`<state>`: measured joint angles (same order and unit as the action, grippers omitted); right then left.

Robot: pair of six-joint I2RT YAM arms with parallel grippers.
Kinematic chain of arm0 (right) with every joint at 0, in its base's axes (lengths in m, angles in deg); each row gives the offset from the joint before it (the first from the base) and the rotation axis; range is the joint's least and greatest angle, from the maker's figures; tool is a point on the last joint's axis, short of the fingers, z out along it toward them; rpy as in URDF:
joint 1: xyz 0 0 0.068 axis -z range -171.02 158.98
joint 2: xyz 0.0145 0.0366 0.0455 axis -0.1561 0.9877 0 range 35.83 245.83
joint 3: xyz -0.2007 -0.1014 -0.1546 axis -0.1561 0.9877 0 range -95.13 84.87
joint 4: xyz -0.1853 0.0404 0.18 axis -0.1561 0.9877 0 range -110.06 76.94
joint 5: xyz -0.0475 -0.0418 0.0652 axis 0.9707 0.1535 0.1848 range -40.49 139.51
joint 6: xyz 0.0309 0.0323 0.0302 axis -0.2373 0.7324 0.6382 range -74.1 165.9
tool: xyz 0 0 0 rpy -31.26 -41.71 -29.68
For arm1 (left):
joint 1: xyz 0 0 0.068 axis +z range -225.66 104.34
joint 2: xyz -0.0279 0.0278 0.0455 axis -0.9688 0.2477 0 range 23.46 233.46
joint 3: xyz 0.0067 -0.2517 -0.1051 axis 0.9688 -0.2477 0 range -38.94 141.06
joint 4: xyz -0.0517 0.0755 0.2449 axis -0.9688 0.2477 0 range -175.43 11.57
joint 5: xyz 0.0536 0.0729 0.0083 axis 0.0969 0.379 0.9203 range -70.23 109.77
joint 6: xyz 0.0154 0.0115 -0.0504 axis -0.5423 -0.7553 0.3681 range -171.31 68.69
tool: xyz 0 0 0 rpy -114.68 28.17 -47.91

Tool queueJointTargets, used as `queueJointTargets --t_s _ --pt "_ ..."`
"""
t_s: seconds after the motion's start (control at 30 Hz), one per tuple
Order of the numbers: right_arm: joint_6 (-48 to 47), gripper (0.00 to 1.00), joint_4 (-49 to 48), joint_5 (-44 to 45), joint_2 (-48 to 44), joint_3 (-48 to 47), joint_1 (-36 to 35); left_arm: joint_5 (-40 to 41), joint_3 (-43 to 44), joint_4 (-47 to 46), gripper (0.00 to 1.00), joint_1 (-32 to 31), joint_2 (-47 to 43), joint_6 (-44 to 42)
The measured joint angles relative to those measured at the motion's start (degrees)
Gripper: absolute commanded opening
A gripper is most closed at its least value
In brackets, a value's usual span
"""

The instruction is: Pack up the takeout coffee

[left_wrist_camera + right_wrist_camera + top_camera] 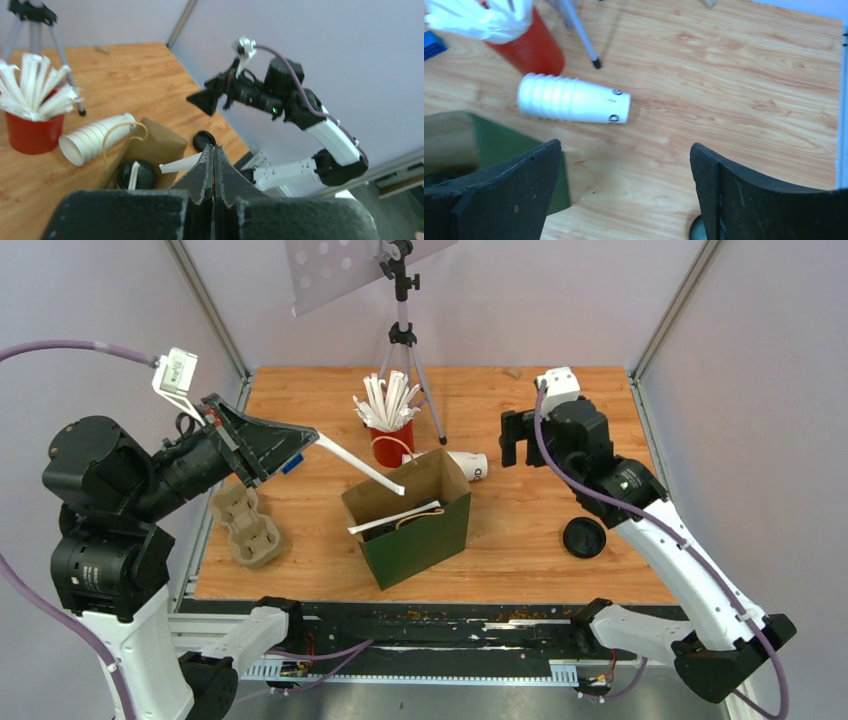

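Observation:
The green-and-brown paper bag (415, 535) stands open at the table's middle. Of the takeout coffee I see only its round black lid (136, 175) inside the bag, with a white straw lying across it; the cup body is hidden. My left gripper (312, 436) hovers above and left of the bag, shut on a long white wrapped straw (362, 466) that slants down over the bag's mouth; its end (180, 163) sticks out beside the closed fingers. My right gripper (624, 170) hangs open over bare wood right of the bag, holding nothing.
A stack of nested white cups (458, 464) lies on its side behind the bag, next to a red cup of straws (390, 445) and a tripod (402, 335). A loose black lid (584, 537) lies at the right. A cardboard cup carrier (245, 525) sits left.

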<state>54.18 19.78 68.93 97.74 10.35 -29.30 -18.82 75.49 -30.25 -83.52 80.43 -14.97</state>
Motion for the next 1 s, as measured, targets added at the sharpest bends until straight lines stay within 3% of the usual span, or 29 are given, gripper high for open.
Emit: queueJointTargets --t_s 0.1,0.27,0.5,0.67,0.73,0.83,0.93,1.0 --pt "-6.7 1.0 -3.1 -7.4 1.4 0.3 8.5 -3.5 -4.0 0.2 0.0 0.0 -1.0 0.4" --pt "-21.7 1.0 -9.9 -21.6 4.3 2.1 16.9 -6.7 -8.3 2.8 0.0 0.0 -1.0 -2.1" --pt "-39.8 1.0 -11.6 -40.5 17.2 1.4 21.4 -6.7 -16.2 7.8 0.0 0.0 -2.3 -9.0" --pt "-49.4 1.0 -10.9 -48.6 27.0 0.8 21.6 -4.1 -25.8 4.9 0.02 0.0 -6.2 -9.7" --pt "-52.7 0.98 -10.3 -50.8 30.5 -0.6 21.4 -3.5 -30.2 1.8 0.17 0.0 -8.2 -8.2" --pt "-57.0 0.97 -8.3 -53.2 35.6 -4.8 20.9 -2.0 -36.0 -1.1 0.51 0.0 -10.9 -6.1" --pt "-60.5 0.96 -7.2 -54.8 40.1 -8.3 20.2 0.0 -36.2 0.3 0.73 0.0 -10.6 -6.5" --pt "-62.4 0.97 -6.1 -55.1 41.9 -9.4 19.3 1.9 -34.1 2.6 0.82 0.0 -9.1 -8.2"
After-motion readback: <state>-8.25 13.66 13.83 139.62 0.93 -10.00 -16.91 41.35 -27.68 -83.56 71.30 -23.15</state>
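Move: The left hand, gripping a wrapped straw, has the paper bag's middle about 15 cm to its right, 5 cm ahead and 46 cm below; the red straw cup is 26 cm ahead, 11 cm right. From the empty right hand, the fallen cup stack's middle lies some 12 cm ahead, 15 cm left and 27 cm down. Also from the right hand, the bag is 10 cm back and 21 cm left, and the black lid 9 cm back and 13 cm right. Almost straight down, the left hand sinks about 18 cm towards the bag, easing slightly forward as its fingers tip some 20 degrees downward, then opens near the end and lets go of the straw. The right hand swings forward first, drifting briefly right, then drops and sweeps left towards the cup stack, turning about 60 degrees counter-clockwise with fingers kept wide open; it stops short above the stack's base end. ##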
